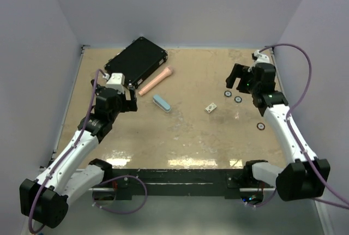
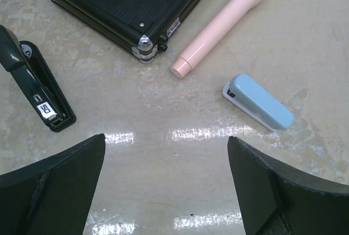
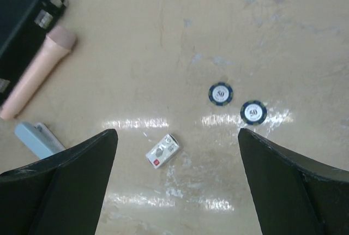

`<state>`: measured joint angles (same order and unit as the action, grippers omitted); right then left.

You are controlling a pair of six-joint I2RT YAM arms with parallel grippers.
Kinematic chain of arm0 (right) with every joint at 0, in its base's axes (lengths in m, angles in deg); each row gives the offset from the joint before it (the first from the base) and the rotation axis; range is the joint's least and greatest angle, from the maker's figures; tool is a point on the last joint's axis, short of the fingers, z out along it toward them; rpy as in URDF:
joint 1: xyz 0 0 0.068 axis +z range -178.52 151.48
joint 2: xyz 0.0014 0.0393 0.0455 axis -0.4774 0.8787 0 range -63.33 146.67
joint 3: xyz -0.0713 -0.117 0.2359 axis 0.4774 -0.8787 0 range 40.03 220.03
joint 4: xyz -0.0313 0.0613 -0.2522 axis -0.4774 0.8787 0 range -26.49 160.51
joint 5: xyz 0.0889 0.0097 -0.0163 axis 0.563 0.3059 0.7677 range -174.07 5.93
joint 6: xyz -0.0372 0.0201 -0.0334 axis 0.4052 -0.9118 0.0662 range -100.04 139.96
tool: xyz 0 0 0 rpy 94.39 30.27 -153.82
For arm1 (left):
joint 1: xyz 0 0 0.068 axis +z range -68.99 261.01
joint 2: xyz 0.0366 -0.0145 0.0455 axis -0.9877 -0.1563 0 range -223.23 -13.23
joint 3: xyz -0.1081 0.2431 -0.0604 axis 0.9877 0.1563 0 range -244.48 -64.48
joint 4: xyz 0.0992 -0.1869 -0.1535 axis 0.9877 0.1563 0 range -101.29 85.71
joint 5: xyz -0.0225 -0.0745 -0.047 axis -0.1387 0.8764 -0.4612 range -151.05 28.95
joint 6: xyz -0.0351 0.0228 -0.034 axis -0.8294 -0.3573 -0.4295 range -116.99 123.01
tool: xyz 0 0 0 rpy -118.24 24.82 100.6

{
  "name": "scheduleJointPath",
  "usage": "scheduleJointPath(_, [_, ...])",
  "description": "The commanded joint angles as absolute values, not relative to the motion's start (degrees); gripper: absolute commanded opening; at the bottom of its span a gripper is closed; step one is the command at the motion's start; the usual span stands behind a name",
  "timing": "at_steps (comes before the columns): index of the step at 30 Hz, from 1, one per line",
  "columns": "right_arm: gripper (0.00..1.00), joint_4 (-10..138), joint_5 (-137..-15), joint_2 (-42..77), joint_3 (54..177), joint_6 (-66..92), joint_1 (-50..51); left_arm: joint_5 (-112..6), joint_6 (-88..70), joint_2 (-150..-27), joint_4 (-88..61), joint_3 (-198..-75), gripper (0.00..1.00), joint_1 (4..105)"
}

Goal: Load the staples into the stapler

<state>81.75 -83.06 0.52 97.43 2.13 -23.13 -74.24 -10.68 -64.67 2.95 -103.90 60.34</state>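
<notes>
The staples [image 1: 211, 107] are a tiny grey-white rectangular block with a red mark, lying mid-table; in the right wrist view they [image 3: 163, 150] lie on the table between my right fingers, well below them. A light blue stapler [image 1: 161, 103] lies closed left of centre, and also shows in the left wrist view [image 2: 259, 101]. A black stapler [image 2: 41, 90] lies to the left in the left wrist view. My left gripper [image 1: 131, 97] [image 2: 166, 148] is open and empty above bare table. My right gripper [image 1: 240, 82] [image 3: 177, 137] is open and empty.
A black case [image 1: 139, 58] lies at the back left with a pink cylinder [image 1: 155, 81] beside it. Three round chips lie at the right: two [image 1: 228, 92] [image 1: 238, 99] near my right gripper, one [image 1: 261, 126] nearer the front. Walls enclose the table.
</notes>
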Motion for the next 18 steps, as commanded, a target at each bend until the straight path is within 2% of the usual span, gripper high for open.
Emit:
scheduleJointPath(1, [0.99, 88.46, -82.67, 9.23, 100.76, 0.97, -20.35, -73.18, -9.47, -64.74, 0.66, -103.85, 0.99, 60.09])
scheduleJointPath(7, [0.99, 88.47, -83.63, 20.15, 103.21, 1.76, -13.49, -72.04, -9.73, -65.18, 0.66, -103.76, 0.99, 60.09])
scheduleJointPath(18, [0.97, 86.36, -84.95, 33.6, 109.37, 2.82, -12.96, -71.43, -9.64, -64.12, 0.57, -103.33, 0.99, 59.47])
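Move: The staples box, which the right hand goes for, lies about 10 cm to its left, 2 cm back and some 23 cm below. Of the two poker chips, the near-left one is about 6 cm ahead and 2 cm left of that hand, the other 3 cm ahead and 3 cm right; the blue stapler is roughly 33 cm left and 1 cm ahead. From the left hand the staples box is about 41 cm right, 4 cm ahead and 17 cm below. The staples box is what the right hand drops towards, going down about 16 cm and left some 7 cm, with the leftward part done before the descent slows almost to a stop. Meanwhile the wrist tips the fingers some 30 degrees further down and swings slightly counter-clockwise; the fingers stay wide open and still hang above the box without touching. ##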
